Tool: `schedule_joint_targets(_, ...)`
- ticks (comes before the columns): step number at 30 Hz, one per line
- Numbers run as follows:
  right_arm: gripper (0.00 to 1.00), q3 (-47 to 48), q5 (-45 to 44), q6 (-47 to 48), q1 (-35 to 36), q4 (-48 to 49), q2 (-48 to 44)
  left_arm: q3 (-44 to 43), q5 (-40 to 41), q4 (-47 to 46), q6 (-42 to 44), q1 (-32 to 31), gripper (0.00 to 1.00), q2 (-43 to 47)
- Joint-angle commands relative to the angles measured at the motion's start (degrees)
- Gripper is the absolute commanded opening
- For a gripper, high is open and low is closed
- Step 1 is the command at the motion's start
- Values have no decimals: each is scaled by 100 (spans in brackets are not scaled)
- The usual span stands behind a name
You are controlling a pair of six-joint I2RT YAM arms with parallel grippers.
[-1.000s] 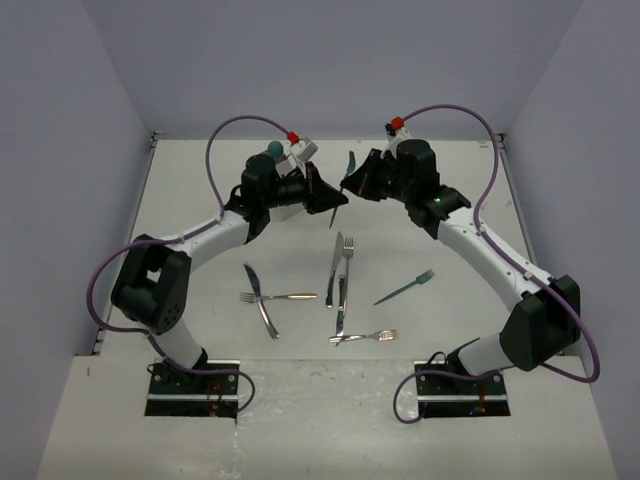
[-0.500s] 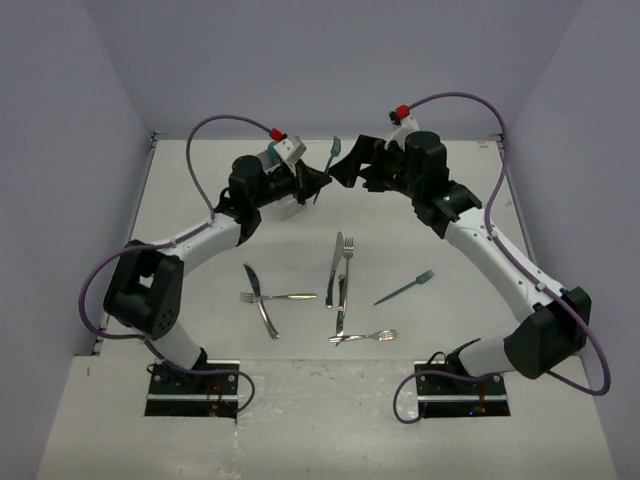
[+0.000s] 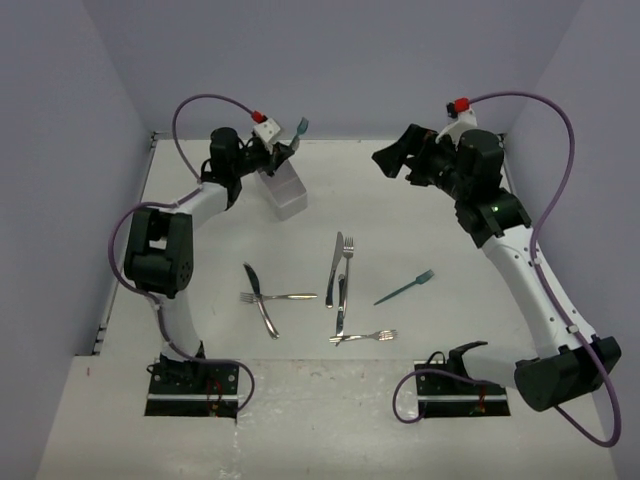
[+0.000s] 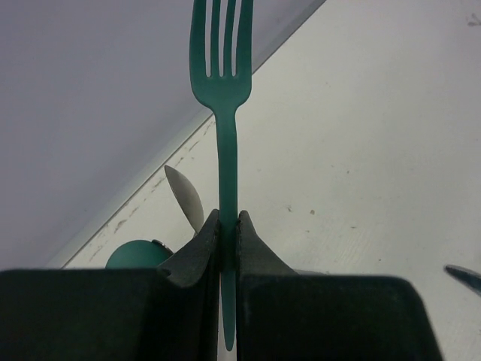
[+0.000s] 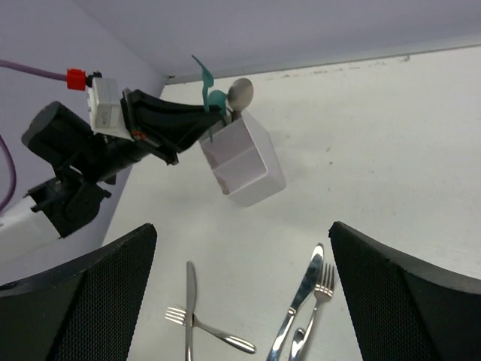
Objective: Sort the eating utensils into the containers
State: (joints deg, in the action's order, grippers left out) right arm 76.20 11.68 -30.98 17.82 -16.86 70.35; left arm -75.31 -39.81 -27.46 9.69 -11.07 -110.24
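My left gripper [image 3: 288,148] is shut on the handle of a teal plastic fork [image 3: 302,126], tines pointing away [image 4: 224,75], held over the far end of the white containers [image 3: 284,192]. In the left wrist view the jaws [image 4: 228,226] pinch the handle, and a silver spoon [image 4: 184,197] and a teal spoon bowl [image 4: 135,254] show just below. My right gripper [image 3: 388,160] hangs open and empty at the back right, high above the table [image 5: 242,228]. It looks down on the containers [image 5: 244,162] and the held fork [image 5: 204,79].
Loose utensils lie mid-table: a crossed knife and fork [image 3: 262,298], a cluster of knives and a fork [image 3: 340,270], another teal fork [image 3: 404,287] and a silver fork [image 3: 366,337]. Walls close in the back and both sides.
The left gripper shut on the teal fork and swung left with it to the containers. The right gripper let go, opened wide and drew back to the right.
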Motion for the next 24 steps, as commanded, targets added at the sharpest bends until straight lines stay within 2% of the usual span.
schedule_joint_targets(1,99,96,10,303,-68,-536,67,-519,-62,295,946,-36,0,-226)
schedule_joint_targets(5,99,123,-96,295,-69,-599,137,-713,-62,452,1236,-18,0,-516)
schedule_joint_targets(11,99,132,-324,338,-69,-696,155,-362,-140,145,1290,17,0,-552)
schedule_joint_targets(20,99,167,-342,365,-69,-695,295,7,-88,338,1377,79,0,-420)
schedule_joint_targets(24,99,123,-351,356,-69,-687,304,78,-53,303,1325,88,9,-420)
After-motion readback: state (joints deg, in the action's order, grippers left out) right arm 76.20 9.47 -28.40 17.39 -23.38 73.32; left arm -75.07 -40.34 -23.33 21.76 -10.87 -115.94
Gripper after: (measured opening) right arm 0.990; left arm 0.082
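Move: The three-part container, where the held teal fork is to go, sits almost under the left hand: its middle roughly 15 cm below, about 2 cm back and 2 cm to the left. The heads of the spoons standing in its far compartment are some 4 cm ahead, 3 cm left and 6 cm lower than that hand. The silver knife lies about 23 cm back, 12 cm right and 20 cm below. From the right hand the container is about 13 cm ahead, 24 cm left and 31 cm below. The teal fork, still pinched upright by its handle with the tines up, is lowered tail first by the left hand into the container's middle compartment, beside the spoons: about 7 cm down, easing some 2 cm forward at first and then back, the hand's left side rolling up about 10 degrees. The empty right hand, fingers wide open, sinks some 5 cm and tips slightly down. ##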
